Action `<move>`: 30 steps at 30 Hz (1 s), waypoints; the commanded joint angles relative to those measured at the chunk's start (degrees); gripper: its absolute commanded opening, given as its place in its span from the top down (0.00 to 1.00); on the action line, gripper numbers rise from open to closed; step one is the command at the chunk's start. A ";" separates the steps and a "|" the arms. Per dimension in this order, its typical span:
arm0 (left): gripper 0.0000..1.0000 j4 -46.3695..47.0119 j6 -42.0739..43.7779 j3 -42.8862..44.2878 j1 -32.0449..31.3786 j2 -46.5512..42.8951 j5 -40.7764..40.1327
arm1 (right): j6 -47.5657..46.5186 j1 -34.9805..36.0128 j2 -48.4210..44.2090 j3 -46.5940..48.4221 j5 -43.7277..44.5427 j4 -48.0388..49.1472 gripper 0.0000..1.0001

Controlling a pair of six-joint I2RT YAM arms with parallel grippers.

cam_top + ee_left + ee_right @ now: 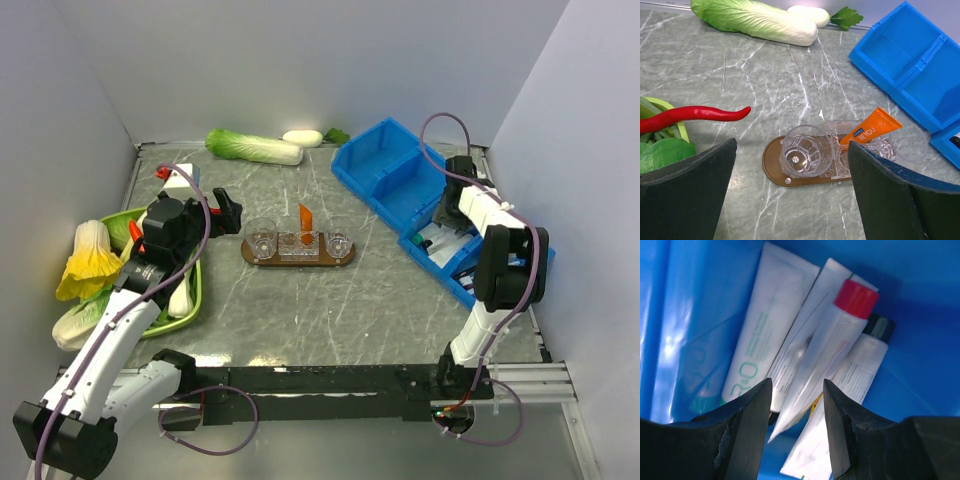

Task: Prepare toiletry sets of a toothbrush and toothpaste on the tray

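Observation:
The dark-brown tray point(255, 257) lies mid-table with clear cups point(807, 150) standing on it. An orange toothpaste point(871, 129) leans in the middle cup point(305, 218). My left gripper point(792, 145) hovers open just left of the tray point(776, 172), touching nothing. My right gripper point(795, 385) is down inside the blue bin point(455, 255). Its jaws are partly closed on either side of the flat end of a white tube with a red cap point(840, 325), and slim gaps show at both fingers. No toothbrush is in view.
Other white tubes point(757, 335) lie under the red-capped one. A second blue bin point(385, 165) stands at the back right. A napa cabbage point(250, 147) lies at the back. A green dish point(195, 290) of vegetables and a red chili point(695, 114) are at the left.

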 commanded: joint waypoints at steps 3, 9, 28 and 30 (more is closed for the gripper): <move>0.03 1.59 -0.33 0.58 -0.41 -0.82 1.28 | 3.45 -0.91 1.48 1.93 6.35 0.36 0.46; 0.03 1.50 -0.33 0.67 -0.94 -0.99 0.93 | 4.77 -1.17 3.94 2.37 7.05 1.42 0.46; 0.03 1.59 -0.33 0.58 -0.94 -0.82 0.31 | 4.68 -1.61 4.03 1.14 5.56 3.27 0.73; 0.03 1.68 -0.33 0.58 -0.85 -0.91 0.40 | 4.60 -1.70 2.54 1.14 4.68 3.27 0.75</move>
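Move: The right hand is down in the blue bin with its fingers half open; the red-capped toothpaste lies just below, its middle about 3 cm to the right, 1 cm ahead and 4 cm down. The white-green toothpaste lies about 3 cm straight ahead of the hand; the black-capped tube is about 2 cm back and 4 cm to the right, both some 6 cm down. From the left hand the red-capped toothpaste is roughly 50 cm right, 8 cm ahead and 24 cm below. The right hand sinks about 2.5 cm further into the bin compartment while easing some 2.5 cm to the right over the red-capped toothpaste, and turns a little clockwise, under 10 degrees. Once nearly at its depth it closes its half-open fingers from either side on the white body below the cap, and ends with the tube pinched between the fingertips. ##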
